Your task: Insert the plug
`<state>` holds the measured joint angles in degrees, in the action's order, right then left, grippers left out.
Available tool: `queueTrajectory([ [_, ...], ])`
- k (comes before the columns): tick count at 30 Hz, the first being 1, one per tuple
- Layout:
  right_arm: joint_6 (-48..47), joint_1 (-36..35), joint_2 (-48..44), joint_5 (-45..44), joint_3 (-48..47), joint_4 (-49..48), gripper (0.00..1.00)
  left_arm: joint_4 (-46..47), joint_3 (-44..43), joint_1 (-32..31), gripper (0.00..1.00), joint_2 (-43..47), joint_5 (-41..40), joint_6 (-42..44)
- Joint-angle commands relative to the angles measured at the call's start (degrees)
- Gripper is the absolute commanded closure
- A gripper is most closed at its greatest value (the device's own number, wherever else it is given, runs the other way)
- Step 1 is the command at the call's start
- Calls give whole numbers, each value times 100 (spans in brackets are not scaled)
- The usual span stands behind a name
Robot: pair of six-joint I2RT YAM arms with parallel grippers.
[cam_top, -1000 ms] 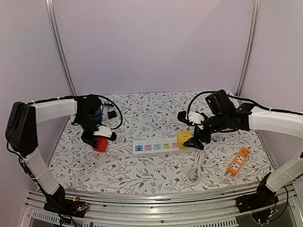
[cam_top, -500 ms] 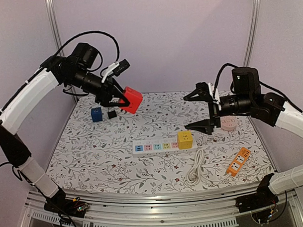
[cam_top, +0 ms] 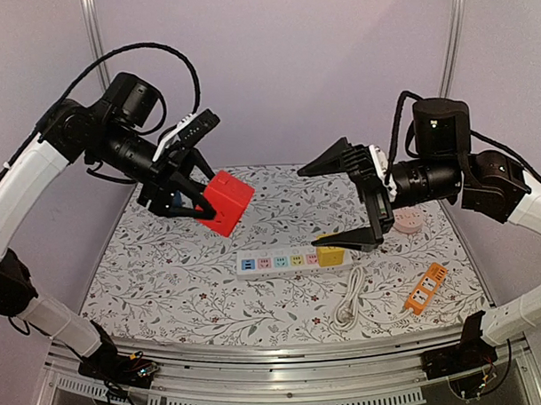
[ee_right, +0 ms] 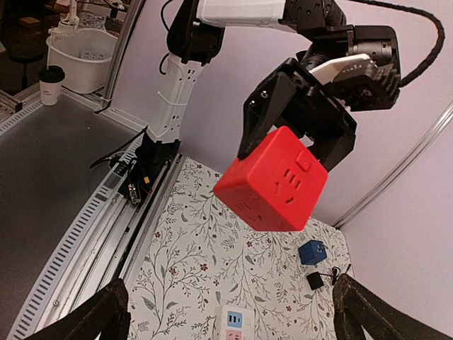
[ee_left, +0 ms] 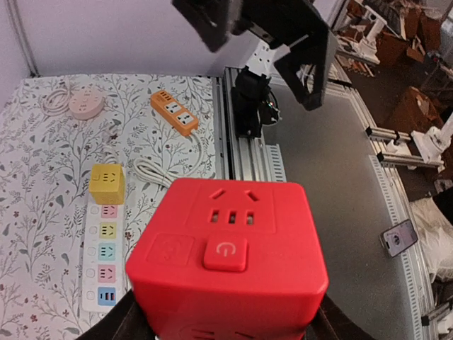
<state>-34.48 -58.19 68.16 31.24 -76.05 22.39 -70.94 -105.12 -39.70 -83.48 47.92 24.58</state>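
The plug is a red cube (cam_top: 224, 202) with sockets and a power button on its faces. My left gripper (cam_top: 204, 194) is shut on it and holds it high above the table's back left. In the left wrist view the red cube (ee_left: 230, 262) fills the space between the fingers of the left gripper (ee_left: 223, 329). My right gripper (cam_top: 311, 208) stands wide open in the air, facing the cube and apart from it. The right wrist view shows the red cube (ee_right: 272, 180) well beyond the right gripper (ee_right: 233, 315). A white power strip (cam_top: 286, 261) lies mid-table.
A yellow cube (cam_top: 330, 249) sits at the strip's right end, partly behind my right lower finger. An orange strip (cam_top: 427, 288), a white cable (cam_top: 348, 306) and a pink round socket (cam_top: 406, 221) lie on the right. A blue cube (ee_right: 312, 252) and a black adapter (ee_right: 314, 281) lie at the back left.
My left gripper lifted the red cube off the table and now holds it high, tilted. My right gripper rose away from the yellow cube and turned toward the left arm.
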Motion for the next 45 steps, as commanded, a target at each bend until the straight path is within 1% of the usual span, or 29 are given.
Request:
queueTrajectory([
  [1,-656,-272,422,-463,-378,433,1,-1191,353,-977,100,275,-678,1571],
  [3,-1050,-507,604,-690,-518,589,1,-1150,406,-1103,100,249,-513,1508],
  [6,-1607,-765,927,-578,-812,990,1,-1129,212,-1237,100,67,-501,1545],
  [9,-1853,-975,1149,-545,-952,1079,1,-1183,42,-1360,100,-156,-605,1633],
  [13,-2156,-1239,1205,-786,-919,1011,1,-1177,-1,-1450,100,-327,-600,1651],
  [18,-2225,-1279,1147,-670,-827,675,1,-1209,-12,-1580,100,-428,-669,1744],
  [22,-2438,-1322,1248,-1020,-939,746,1,-1255,-44,-1708,100,-483,-763,1795],
  [27,-3025,-1537,1680,-1656,-1197,1277,1,-1275,-52,-1794,100,-519,-821,1833],
  [37,-3322,-1694,1874,-2093,-1219,1089,1,-1219,30,-1883,100,-546,-926,1817],
  [39,-3322,-1716,1900,-2108,-1219,1088,5,-1189,22,-1888,100,-555,-957,1792],
  [40,-3316,-1720,1922,-2112,-1219,1084,10,-1183,26,-1884,100,-551,-960,1789],
  [44,-3219,-1738,1946,-2183,-1211,963,41,-1168,33,-1891,100,-572,-951,1783],
  [45,-3194,-1732,1947,-2173,-1198,925,46,-1164,35,-1884,100,-577,-951,1779],
])
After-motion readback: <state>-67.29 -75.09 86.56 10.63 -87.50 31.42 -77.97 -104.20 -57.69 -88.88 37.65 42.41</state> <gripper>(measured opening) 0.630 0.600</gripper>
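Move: The right hand, empty and wide open, has the red cube some 12 cm to its left, 4 cm ahead and nearly level. From it the yellow cube is about 15 cm ahead, 5 cm right and 27 cm down, and the middle of the power strip 14 cm ahead, 3 cm left and 31 cm down. The left hand already grips the red cube, whose middle is roughly 2 cm to its right, level fore and aft, and 1 cm lower. Right hand reaches about 9 cm left and 8 down, pinching the red cube the left carries back and down. ##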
